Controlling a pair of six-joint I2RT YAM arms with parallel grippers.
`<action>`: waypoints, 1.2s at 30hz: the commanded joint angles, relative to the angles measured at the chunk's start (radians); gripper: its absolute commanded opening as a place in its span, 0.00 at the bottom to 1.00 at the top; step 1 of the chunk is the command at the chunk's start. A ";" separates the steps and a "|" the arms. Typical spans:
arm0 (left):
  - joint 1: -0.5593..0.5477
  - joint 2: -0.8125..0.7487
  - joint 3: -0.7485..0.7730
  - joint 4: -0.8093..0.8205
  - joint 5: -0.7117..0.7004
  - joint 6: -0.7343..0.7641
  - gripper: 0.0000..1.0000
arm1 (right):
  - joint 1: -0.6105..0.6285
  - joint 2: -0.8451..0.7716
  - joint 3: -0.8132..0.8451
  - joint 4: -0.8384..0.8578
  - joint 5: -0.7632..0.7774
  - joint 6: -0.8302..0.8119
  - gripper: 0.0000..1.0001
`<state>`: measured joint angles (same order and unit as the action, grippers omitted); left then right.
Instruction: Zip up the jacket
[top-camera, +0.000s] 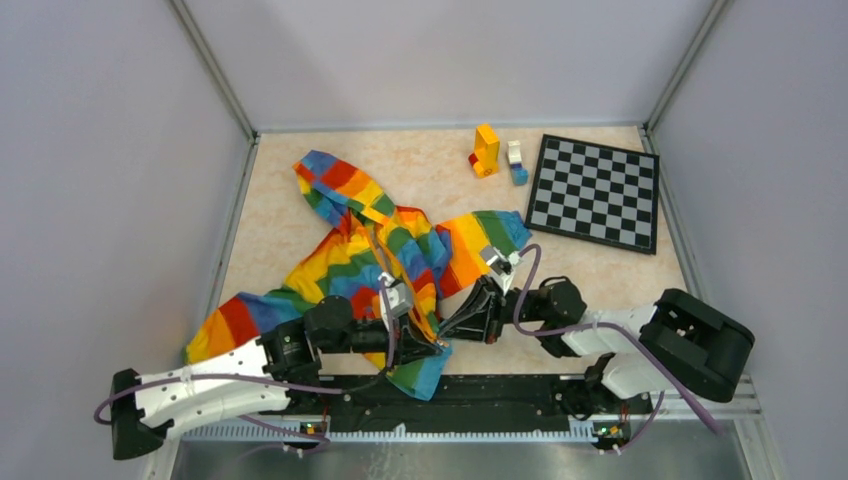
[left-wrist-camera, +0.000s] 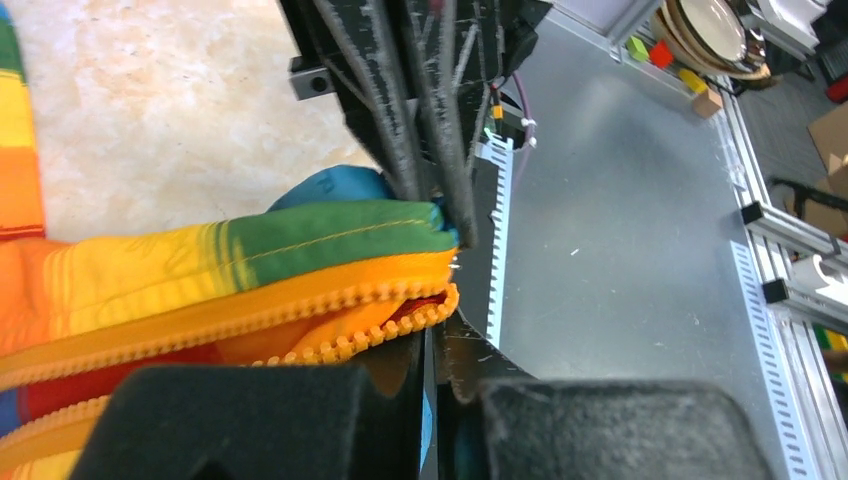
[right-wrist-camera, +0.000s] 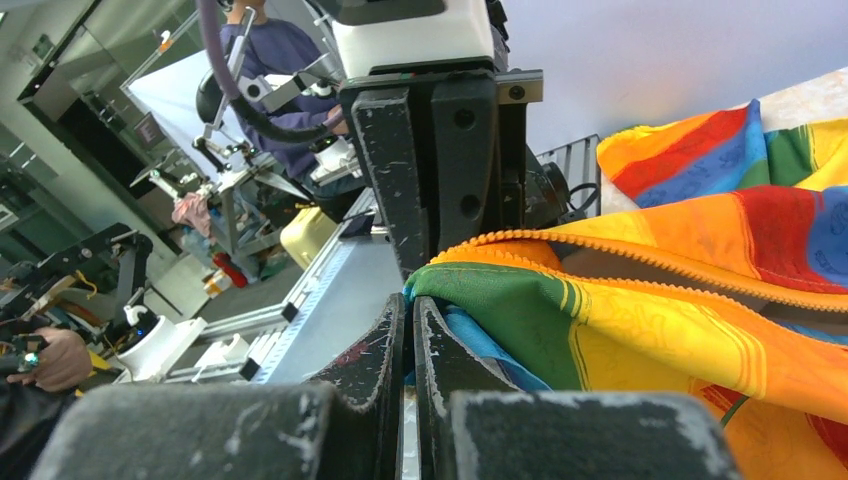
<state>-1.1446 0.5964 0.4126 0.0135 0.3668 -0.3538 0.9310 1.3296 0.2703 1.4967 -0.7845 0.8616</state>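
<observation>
The rainbow-striped jacket (top-camera: 350, 265) lies spread on the table, hood toward the back left. Its bottom hem is at the near edge. Both grippers meet at that hem. My left gripper (top-camera: 432, 350) (left-wrist-camera: 437, 340) is shut on the lower end of the orange zipper strip (left-wrist-camera: 300, 310), whose two tooth rows lie apart here. My right gripper (top-camera: 447, 335) (right-wrist-camera: 409, 310) is shut on the green and blue hem corner (right-wrist-camera: 520, 320) of the other front panel, right beside the left fingers. The zipper slider is not in sight.
A black-and-white chessboard (top-camera: 595, 192) lies at the back right. An orange-yellow block stack (top-camera: 485, 150) and a white-blue block (top-camera: 516, 162) stand beside it. The arms' metal mounting rail (top-camera: 480, 395) runs along the near edge, just under the hem.
</observation>
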 joint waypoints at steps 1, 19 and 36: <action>-0.001 -0.050 0.029 -0.004 -0.136 -0.040 0.09 | -0.004 -0.033 0.038 0.161 -0.035 0.007 0.00; -0.001 -0.152 0.039 -0.121 -0.131 -0.048 0.60 | -0.038 -0.036 0.021 0.165 -0.028 0.008 0.00; -0.001 -0.186 -0.029 -0.038 -0.280 -0.258 0.68 | -0.040 -0.049 0.033 0.156 -0.041 0.009 0.00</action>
<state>-1.1454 0.3840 0.4038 -0.1215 0.0872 -0.5564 0.9001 1.3090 0.2703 1.5009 -0.8085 0.8688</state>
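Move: The jacket's open zip ends about 2 cm right of the left fingertips, some 1 cm farther forward and 1 cm higher. From the right hand, whose fingers pinch the green-blue front corner, that zip end lies about 2 cm left, level in height and neither ahead nor back. The blue hem hangs about 8 cm back, 2 cm left and 7 cm below the left hand; the striped sleeve lies some 19 cm ahead, 10 cm right and 12 cm below it. The zip's bottom end stays with the right hand, which keeps its shut pinch on the front corner and hardly stirs. Beside it the left fingers spread from almost shut to about two-thirds open while the hand withdraws from the zip end, ending about 3 cm forward, 3 cm left and 2 cm up, with a brief dip back midway. It also turns some 15 degrees counter-clockwise. ##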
